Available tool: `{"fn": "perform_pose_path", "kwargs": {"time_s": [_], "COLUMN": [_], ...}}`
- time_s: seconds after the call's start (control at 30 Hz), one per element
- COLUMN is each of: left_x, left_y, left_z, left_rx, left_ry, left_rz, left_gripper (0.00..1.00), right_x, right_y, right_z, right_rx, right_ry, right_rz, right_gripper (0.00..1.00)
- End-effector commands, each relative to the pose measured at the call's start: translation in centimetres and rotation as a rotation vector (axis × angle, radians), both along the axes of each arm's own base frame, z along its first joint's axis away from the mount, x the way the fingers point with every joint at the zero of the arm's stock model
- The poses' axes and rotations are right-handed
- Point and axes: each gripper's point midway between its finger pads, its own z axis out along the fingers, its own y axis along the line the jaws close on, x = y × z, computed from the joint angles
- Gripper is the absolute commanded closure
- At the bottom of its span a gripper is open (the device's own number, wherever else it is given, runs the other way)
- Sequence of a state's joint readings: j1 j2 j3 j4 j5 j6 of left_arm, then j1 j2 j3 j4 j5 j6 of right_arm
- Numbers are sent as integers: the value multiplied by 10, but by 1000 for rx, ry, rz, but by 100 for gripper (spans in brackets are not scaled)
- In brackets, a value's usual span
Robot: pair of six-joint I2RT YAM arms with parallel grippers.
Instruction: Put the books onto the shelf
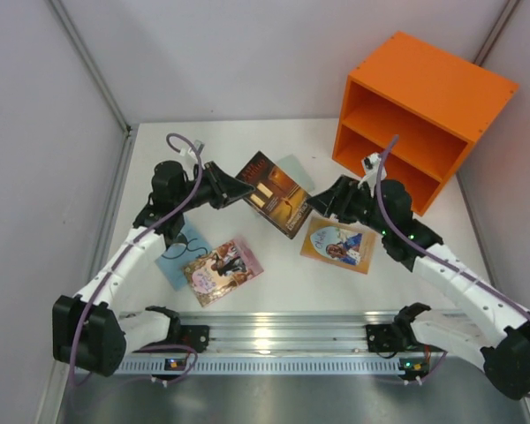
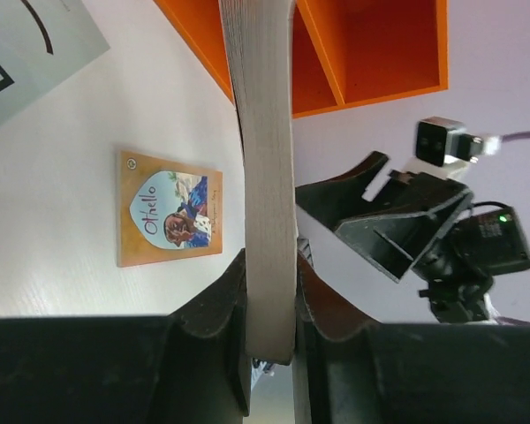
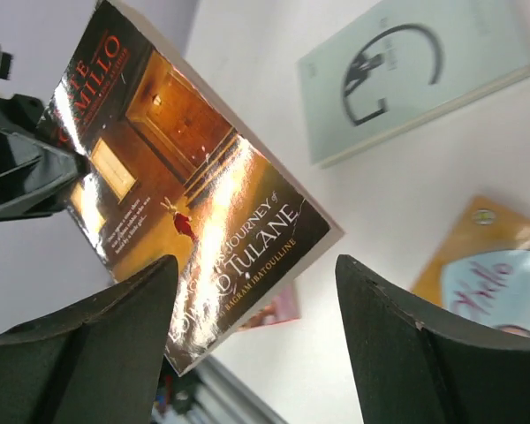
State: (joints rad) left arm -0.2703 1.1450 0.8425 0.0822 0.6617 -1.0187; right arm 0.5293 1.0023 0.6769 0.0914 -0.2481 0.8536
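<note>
My left gripper (image 1: 234, 188) is shut on the dark brown book (image 1: 276, 194) and holds it above the table, tilted. In the left wrist view the book's page edge (image 2: 263, 159) is pinched between both fingers (image 2: 221, 309). My right gripper (image 1: 320, 203) stands open at the book's right corner. Its wrist view shows the glossy cover (image 3: 185, 194) in front of the spread fingers (image 3: 384, 318), unclamped. The orange shelf (image 1: 424, 106) stands at the back right. The orange-edged book (image 1: 338, 245), the pink book (image 1: 223, 269) and the light blue book (image 1: 175, 256) lie flat. The pale green book (image 1: 293, 168) is partly hidden behind the held one.
A metal rail (image 1: 274, 340) with both arm bases runs along the near edge. Grey walls close in the table on the left and at the back. The shelf's two open compartments (image 2: 371, 44) face my arms.
</note>
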Motion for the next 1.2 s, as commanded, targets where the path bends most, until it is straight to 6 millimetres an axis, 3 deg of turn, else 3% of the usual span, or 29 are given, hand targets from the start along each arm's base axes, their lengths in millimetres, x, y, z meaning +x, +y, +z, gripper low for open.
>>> {"fn": "perform_pose_path", "kwargs": {"time_s": [0.0,0.03,0.07,0.13,0.17,0.23,0.27,0.33,0.37,0.4,0.5,0.57,0.77,0.87,0.9,0.97,1.0,1.03,1.1,1.17], "left_x": [9,17,20,22,27,27,29,30,32,32,32,30,23,18,17,13,11,9,6,2], "left_y": [-6,-7,-8,-11,-13,-18,-19,-21,-22,-23,-25,-27,-31,-32,-32,-30,-30,-29,-30,-31], "left_z": [13,12,10,5,-3,-1,-4,-2,-2,0,1,0,-2,-3,-5,-2,-3,-2,2,7], "left_rx": [-40,-28,-16,27,45,39,38,22,17,9,3,3,-6,-5,-4,-5,-1,-1,-7,-25], "left_ry": [11,30,43,83,110,136,151,175,181,190,216,232,258,258,264,255,258,255,252,249], "left_rz": [10,29,37,46,58,52,54,61,61,63,63,64,61,60,63,65,60,61,47,32], "left_gripper": [100,100,100,100,100,100,100,100,100,100,100,100,100,100,100,100,100,100,99,84], "right_x": [-7,-6,-7,-7,-16,-12,-20,-26,-39,-38,-43,-45,-33,-21,-18,-12,-11,-9,-6,-4], "right_y": [-58,-61,-54,-45,-29,-21,-7,15,33,41,62,73,90,87,86,79,77,76,68,60], "right_z": [-27,-21,-3,13,35,43,59,52,54,43,37,40,20,14,15,17,19,17,19,18], "right_rx": [-455,-518,-534,-590,-633,-754,-812,-900,-947,-1011,-1118,-1149,-1312,-1400,-1436,-1485,-1516,-1532,-1568,-1600], "right_ry": [-10,-66,-125,-211,-312,-373,-464,-520,-602,-613,-701,-756,-821,-842,-859,-863,-876,-878,-878,-881], "right_rz": [-89,-74,-50,-15,52,33,77,150,226,239,235,228,241,184,170,105,100,91,62,52], "right_gripper": [28,28,28,28,28,28,28,27,26,26,26,28,34,50,62,74,93,100,100,100]}}
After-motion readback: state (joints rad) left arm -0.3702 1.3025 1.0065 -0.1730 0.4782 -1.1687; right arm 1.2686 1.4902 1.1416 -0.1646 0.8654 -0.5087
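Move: The left gripper already holds the Edward Tulane book; the book's middle is about 8 cm to its right, 1 cm back and 2 cm lower. From the open right gripper it is some 9 cm left, 1 cm ahead and roughly level. On the table some 22 cm below the right gripper, the Othello book lies about 5 cm ahead and 9 cm right, the pale green book about 24 cm ahead and 10 cm left. Bring the right gripper, open, briefly right, then up and back around the book's near side, down and left, and finally about 4 cm forward to the spine, ending some 8 cm left of its start. Roll it about 100 degrees, left side down, fingers swinging towards straight forward, and pinch the spine edge. Keep the left grip shut, easing it down, forward and right, tipping about 20 degrees. ##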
